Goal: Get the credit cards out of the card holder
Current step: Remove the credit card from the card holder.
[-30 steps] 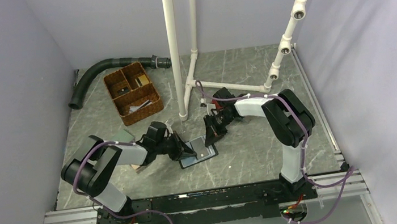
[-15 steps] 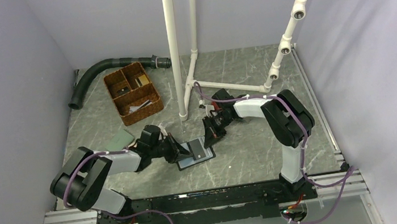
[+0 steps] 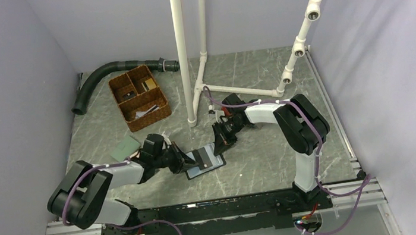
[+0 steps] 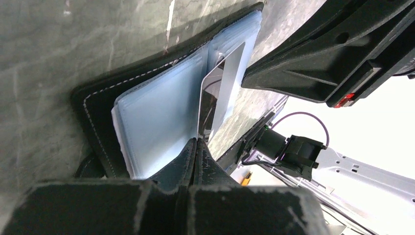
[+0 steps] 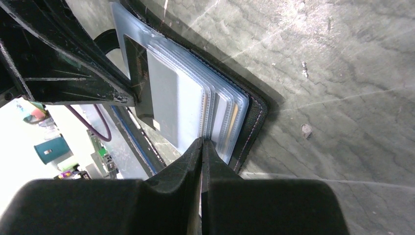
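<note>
The card holder lies open on the table, its black edge framing light blue sleeves. A dark grey credit card sticks out of a sleeve at a tilt. My left gripper is shut on that card's lower corner. From the opposite side my right gripper is shut on the edge of a clear sleeve, beside the stack of sleeves. The same card shows in the right wrist view. The orange-yellow card is out of view.
A wicker basket with small items stands at the back left, with a black hose behind it. A white pipe frame rises mid-back. A green wallet lies behind my left arm.
My left arm has drawn back to the left with the card, which now stands farther out of the sleeve. The right gripper has stayed on the card holder.
</note>
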Controlling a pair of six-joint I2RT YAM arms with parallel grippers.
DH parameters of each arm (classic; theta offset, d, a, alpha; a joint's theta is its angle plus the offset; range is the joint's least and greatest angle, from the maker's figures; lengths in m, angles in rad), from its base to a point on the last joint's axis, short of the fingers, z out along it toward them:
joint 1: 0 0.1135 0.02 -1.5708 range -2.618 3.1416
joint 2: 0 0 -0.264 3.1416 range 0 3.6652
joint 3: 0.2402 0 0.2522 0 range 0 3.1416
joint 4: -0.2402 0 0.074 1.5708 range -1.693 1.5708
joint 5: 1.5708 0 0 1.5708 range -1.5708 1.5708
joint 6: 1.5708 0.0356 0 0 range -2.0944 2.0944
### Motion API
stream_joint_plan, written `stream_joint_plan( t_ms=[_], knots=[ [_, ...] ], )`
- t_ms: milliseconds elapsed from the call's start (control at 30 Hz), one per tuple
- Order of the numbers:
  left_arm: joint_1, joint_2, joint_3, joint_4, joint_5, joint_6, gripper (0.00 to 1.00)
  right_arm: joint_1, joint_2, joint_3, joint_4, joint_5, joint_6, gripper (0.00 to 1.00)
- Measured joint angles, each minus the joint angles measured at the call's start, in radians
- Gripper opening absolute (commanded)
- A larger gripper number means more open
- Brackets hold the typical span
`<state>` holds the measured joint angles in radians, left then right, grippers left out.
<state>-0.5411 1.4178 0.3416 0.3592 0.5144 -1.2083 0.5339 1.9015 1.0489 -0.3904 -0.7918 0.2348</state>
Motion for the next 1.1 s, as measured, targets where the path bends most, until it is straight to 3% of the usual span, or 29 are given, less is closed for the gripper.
stream_joint_plan(
  t_ms=[233,767,1100],
  knots=[
    [0.039,-0.104,-0.026,-0.080,0.002,0.008,0.00,0.000,0.000,-0.001,0.000,-0.005,-0.007,0.09],
    [0.178,-0.360,0.043,-0.416,0.025,0.199,0.00,0.005,-0.056,-0.014,-0.010,-0.100,-0.151,0.47],
    [0.336,-0.390,0.170,-0.617,0.098,0.340,0.00,-0.016,-0.088,0.001,-0.113,-0.243,-0.359,0.54]
  ],
)
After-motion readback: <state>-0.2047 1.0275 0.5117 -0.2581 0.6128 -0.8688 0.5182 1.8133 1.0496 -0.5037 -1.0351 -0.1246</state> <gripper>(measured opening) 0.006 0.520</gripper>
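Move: The left fingers already pinch the dark credit card, its middle some 2 cm right and 1 cm ahead of them; the wicker basket lies about 30 cm ahead and 19 cm left, roughly level. The open card holder's middle is 3 cm to the left hand's right and 2 cm below, level fore and aft, and the beige wallet is 17 cm left. From the right hand, shut at the holder's page edge, the holder's middle is about 4 cm left and 3 cm back, slightly below. Keeping its pinch on the dark card, the left hand draws it leftward and up away from the open holder, about 8 cm left and 7 cm up, bending forward a few centimetres late on as the wrist turns some 10 degrees. After a short hold at the page edge, the right fingers open to about half and come free of the holder as the hand rises some 5 cm and draws back about 2 cm, its wrist turning some 20 degrees. ##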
